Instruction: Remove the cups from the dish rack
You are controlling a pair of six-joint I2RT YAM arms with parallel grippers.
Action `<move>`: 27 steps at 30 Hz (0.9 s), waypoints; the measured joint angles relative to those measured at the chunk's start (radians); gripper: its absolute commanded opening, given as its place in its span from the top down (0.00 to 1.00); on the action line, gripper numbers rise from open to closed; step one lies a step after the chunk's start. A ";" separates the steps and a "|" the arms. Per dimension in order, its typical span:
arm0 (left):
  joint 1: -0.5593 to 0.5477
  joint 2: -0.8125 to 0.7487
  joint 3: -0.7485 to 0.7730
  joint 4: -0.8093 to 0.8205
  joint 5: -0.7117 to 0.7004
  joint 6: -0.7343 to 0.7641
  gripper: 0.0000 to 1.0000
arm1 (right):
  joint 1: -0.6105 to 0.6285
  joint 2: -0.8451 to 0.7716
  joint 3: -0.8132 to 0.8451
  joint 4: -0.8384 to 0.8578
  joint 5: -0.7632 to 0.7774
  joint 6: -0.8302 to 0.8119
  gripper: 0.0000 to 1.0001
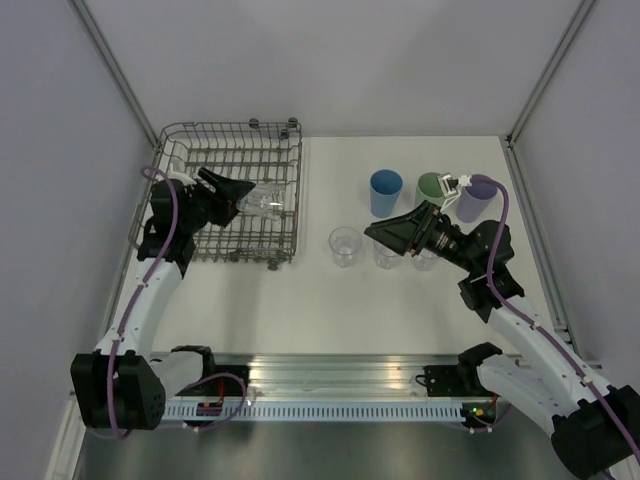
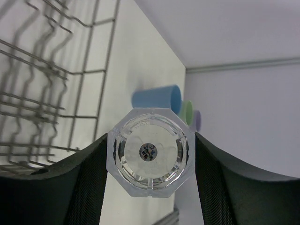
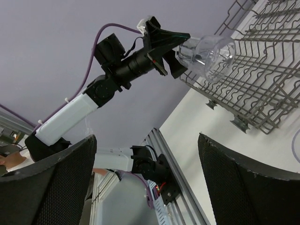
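A clear cup hangs tilted over the right side of the grey wire dish rack, with my left gripper shut on it. The left wrist view shows its octagonal base clamped between both fingers. My right gripper hovers open and empty over the clear cups on the table. One clear cup stands free. Two more are partly hidden under that gripper. Behind them stand the blue cup, the green cup and the purple cup.
The right wrist view looks across at the left arm, its held cup and the rack. Grey walls enclose the table on three sides. An aluminium rail runs along the near edge.
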 measured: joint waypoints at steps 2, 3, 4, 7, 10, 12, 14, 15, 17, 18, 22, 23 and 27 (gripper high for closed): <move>-0.057 -0.019 -0.048 0.054 0.041 -0.059 0.98 | 0.000 0.000 -0.006 0.012 0.002 0.002 0.11; -0.087 -0.029 -0.064 0.073 0.053 -0.081 0.98 | 0.000 0.000 -0.014 0.019 0.006 0.004 0.12; -0.121 -0.041 -0.080 0.093 0.062 -0.105 0.98 | 0.000 0.000 -0.023 0.022 0.009 0.007 0.12; -0.223 -0.089 -0.120 0.162 0.060 -0.171 0.98 | 0.000 0.000 -0.057 0.035 0.015 0.019 0.14; -0.331 -0.168 -0.166 0.207 0.010 -0.219 0.98 | 0.003 0.000 -0.082 0.047 0.018 0.027 0.16; -0.396 -0.217 -0.192 0.224 -0.039 -0.240 0.98 | 0.008 0.000 -0.085 0.056 0.020 0.026 0.19; -0.453 -0.249 -0.206 0.233 -0.090 -0.256 0.98 | 0.023 0.000 -0.085 0.068 0.026 0.026 0.22; -0.470 -0.256 -0.210 0.237 -0.108 -0.261 0.98 | 0.031 0.000 -0.085 0.073 0.027 0.025 0.23; -0.519 -0.259 -0.212 0.246 -0.158 -0.271 0.98 | 0.055 0.002 -0.085 0.080 0.034 0.024 0.26; -0.536 -0.256 -0.212 0.251 -0.175 -0.274 0.98 | 0.069 0.004 -0.085 0.083 0.037 0.020 0.28; -0.614 -0.229 -0.212 0.285 -0.241 -0.287 0.98 | 0.136 0.023 -0.085 0.088 0.055 0.000 0.39; -0.623 -0.221 -0.212 0.291 -0.248 -0.291 0.98 | 0.151 0.028 -0.085 0.088 0.061 -0.005 0.39; -0.665 -0.187 -0.212 0.328 -0.279 -0.313 0.98 | 0.196 0.044 -0.082 0.087 0.083 -0.031 0.43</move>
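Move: The clear cup already held in the left hand has its middle about 28 cm left of the right hand, 13 cm farther out and 9 cm lower. From the left hand, the right gripper it goes to lies some 34 cm right, 14 cm back, 7 cm higher. Under the right hand by about 24 cm, the nearest standing clear cup is 10 cm ahead and 9 cm left, the blue cup 24 cm ahead and 3 cm right. The held clear cup, rim first, is carried off the rack towards the right gripper, the left hand swinging some 17 cm right and 12 cm back, rising about 5 cm, turning roughly 20 degrees clockwise and keeping its grip. The right hand sinks about 3 cm, then eases left and back to meet the rim, fingers closing partway; contact can't be made out. ##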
